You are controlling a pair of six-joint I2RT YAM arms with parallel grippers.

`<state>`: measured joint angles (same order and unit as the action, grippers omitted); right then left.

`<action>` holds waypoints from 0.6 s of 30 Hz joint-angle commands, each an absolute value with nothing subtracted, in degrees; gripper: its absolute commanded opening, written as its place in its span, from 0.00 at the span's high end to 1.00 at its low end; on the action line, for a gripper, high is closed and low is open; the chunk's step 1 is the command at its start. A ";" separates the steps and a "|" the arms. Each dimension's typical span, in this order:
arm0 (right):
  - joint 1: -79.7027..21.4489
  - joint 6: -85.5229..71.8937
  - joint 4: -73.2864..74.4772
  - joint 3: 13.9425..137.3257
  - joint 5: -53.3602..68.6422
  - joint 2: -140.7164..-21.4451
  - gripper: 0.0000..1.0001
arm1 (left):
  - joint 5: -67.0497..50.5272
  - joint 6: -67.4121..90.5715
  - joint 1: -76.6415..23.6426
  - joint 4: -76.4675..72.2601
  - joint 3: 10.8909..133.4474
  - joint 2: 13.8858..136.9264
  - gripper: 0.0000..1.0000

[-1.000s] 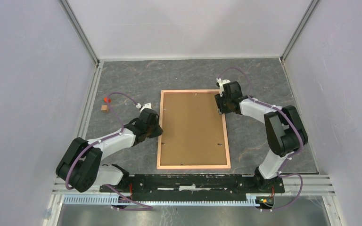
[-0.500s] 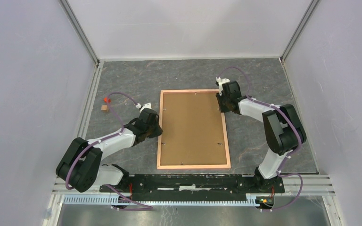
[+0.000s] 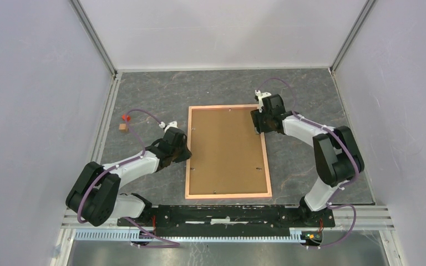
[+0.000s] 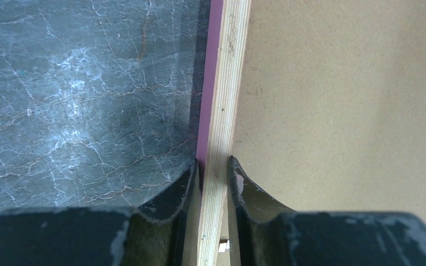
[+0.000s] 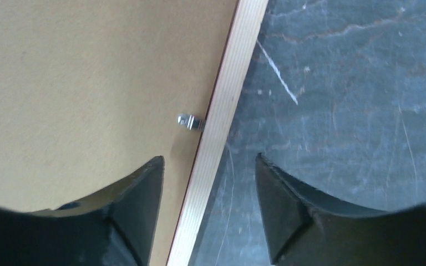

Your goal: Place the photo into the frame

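Note:
The salmon-pink frame (image 3: 227, 195) lies flat on the table with the plain brown backing board (image 3: 227, 149) filling it. The photo is hidden. My left gripper (image 3: 187, 152) is shut on the frame's left rail; in the left wrist view the fingers (image 4: 172, 194) pinch the pale wooden rail (image 4: 224, 100) between them. My right gripper (image 3: 257, 123) is open at the frame's right rail near the far corner. In the right wrist view its jaws stand wide astride the rail (image 5: 227, 111), one over the backing board (image 5: 89, 83), one over the table.
A small metal retaining clip (image 5: 189, 121) sticks out from the right rail over the board. A small brown block with a red piece (image 3: 123, 125) lies at the table's left. Grey walls enclose the dark marbled table (image 3: 310, 94).
My right gripper has shifted slightly left onto the right rail near the far corner. The frame's far end has not visibly moved. The left arm has not moved.

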<state>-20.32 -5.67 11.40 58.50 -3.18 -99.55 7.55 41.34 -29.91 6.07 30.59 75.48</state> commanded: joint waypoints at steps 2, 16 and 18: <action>-24.58 -5.01 19.95 55.09 -3.65 -87.27 0.24 | 8.01 45.89 -27.72 8.06 29.13 78.13 0.98; -34.69 -7.85 26.02 37.25 -0.32 -69.15 0.10 | 6.77 47.20 -24.35 8.15 30.67 81.33 0.98; -34.71 -8.26 25.86 36.47 -1.65 -68.95 0.10 | 6.49 47.20 -24.35 8.25 30.50 80.97 0.98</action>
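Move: The right hand goes for the metal clip at the near end of the frame's right bar, about 16 cm back from it, level left-right and some 2 cm lower. Another clip sits about 1 cm ahead and 1 cm left of this hand; the frame's near right corner is 28 cm back and 6 cm right. From the left hand, on the left bar, the near right clip lies roughly 30 cm right and 5 cm back. Left fingers keep their pinch on the frame's left bar and ease it forward about 1 cm. Meanwhile the right hand leaves the farther clip in a low arc, some 17 cm back along the right bar, rising about 4 cm and sinking again over the near clip, its fingers spreading wide and the wrist turning about 15 degrees counter-clockwise. ##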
